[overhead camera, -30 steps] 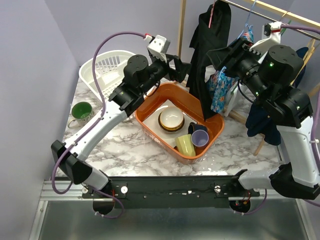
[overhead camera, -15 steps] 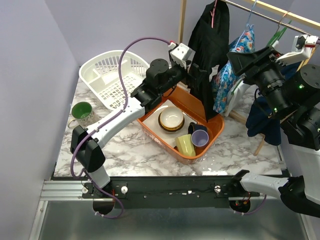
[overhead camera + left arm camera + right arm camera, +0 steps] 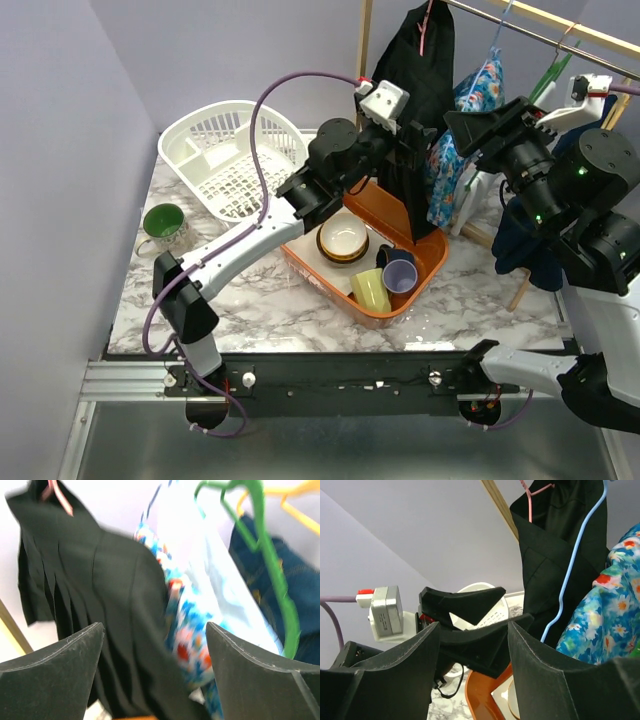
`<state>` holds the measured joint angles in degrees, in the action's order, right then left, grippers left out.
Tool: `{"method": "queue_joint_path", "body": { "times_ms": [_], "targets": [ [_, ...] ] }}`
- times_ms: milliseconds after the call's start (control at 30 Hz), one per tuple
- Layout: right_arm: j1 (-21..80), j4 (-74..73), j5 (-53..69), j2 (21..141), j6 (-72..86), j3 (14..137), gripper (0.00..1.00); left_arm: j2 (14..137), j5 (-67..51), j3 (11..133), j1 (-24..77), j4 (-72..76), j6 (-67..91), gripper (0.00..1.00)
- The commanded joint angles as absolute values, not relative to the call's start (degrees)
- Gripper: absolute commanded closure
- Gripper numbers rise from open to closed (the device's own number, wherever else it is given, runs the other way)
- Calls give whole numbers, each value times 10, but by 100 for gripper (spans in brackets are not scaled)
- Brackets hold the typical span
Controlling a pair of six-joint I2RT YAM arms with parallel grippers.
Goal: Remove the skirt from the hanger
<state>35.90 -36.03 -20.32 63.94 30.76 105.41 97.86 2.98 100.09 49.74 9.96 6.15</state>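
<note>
The black pleated skirt [image 3: 418, 90] hangs from a pink hanger [image 3: 430, 22] at the rail's left end. It also shows in the left wrist view, skirt [image 3: 100, 605] under hanger [image 3: 59, 497], and in the right wrist view, skirt [image 3: 555, 565] under hanger [image 3: 532, 492]. My left gripper [image 3: 403, 150] is open just left of the skirt's middle; in its own view the left gripper [image 3: 154, 630] frames the cloth without touching it. My right gripper [image 3: 478, 122] is open to the skirt's right, by the floral garment [image 3: 448, 165]. Nothing sits between the right gripper [image 3: 474, 625] fingers.
A blue hanger [image 3: 575, 565] carries the floral garment; a green hanger [image 3: 265, 545] and dark denim [image 3: 522, 240] hang further right. Below the skirt an orange tub [image 3: 325, 190] holds a bowl [image 3: 343, 238] and cups [image 3: 398, 272]. White basket [image 3: 225, 150] and green mug [image 3: 162, 222] stand left.
My left arm has stretched to the right, bringing its open gripper to the skirt. My right gripper has drawn back to the right, away from the skirt.
</note>
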Motion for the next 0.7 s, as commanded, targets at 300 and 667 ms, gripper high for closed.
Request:
{"method": "queue_joint_path", "body": {
  "times_ms": [300, 667],
  "targets": [
    [361, -346, -229, 613, 298, 1042, 36, 1099, 212, 1106, 518, 58, -45, 16],
    [361, -340, -214, 619, 311, 1034, 35, 1103, 260, 1121, 531, 83, -128, 84]
  ]
}}
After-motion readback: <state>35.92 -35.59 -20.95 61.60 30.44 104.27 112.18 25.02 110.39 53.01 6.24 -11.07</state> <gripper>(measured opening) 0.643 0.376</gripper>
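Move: A fold of the black skirt on the pink hanger is roughly 7 cm ahead of the left hand, 2 cm to its right and 7 cm lower. The flowered garment hangs beside the skirt, some 7 cm ahead of the left hand, 11 cm right and 5 cm below. The orange crate stands about 32 cm below that hand, 3 cm ahead and 5 cm left. From the right hand, the skirt's fold is about 15 cm ahead, 1 cm left and 16 cm down. The black skirt's cloth ends up pinched between the left fingers, which come in wide open and close on it only late, once the reach is nearly done. The left hand gets there by going forward and down, about 7 cm each way, while the wrist swings some 20 degrees counter-clockwise and rolls its left side up about as much. ##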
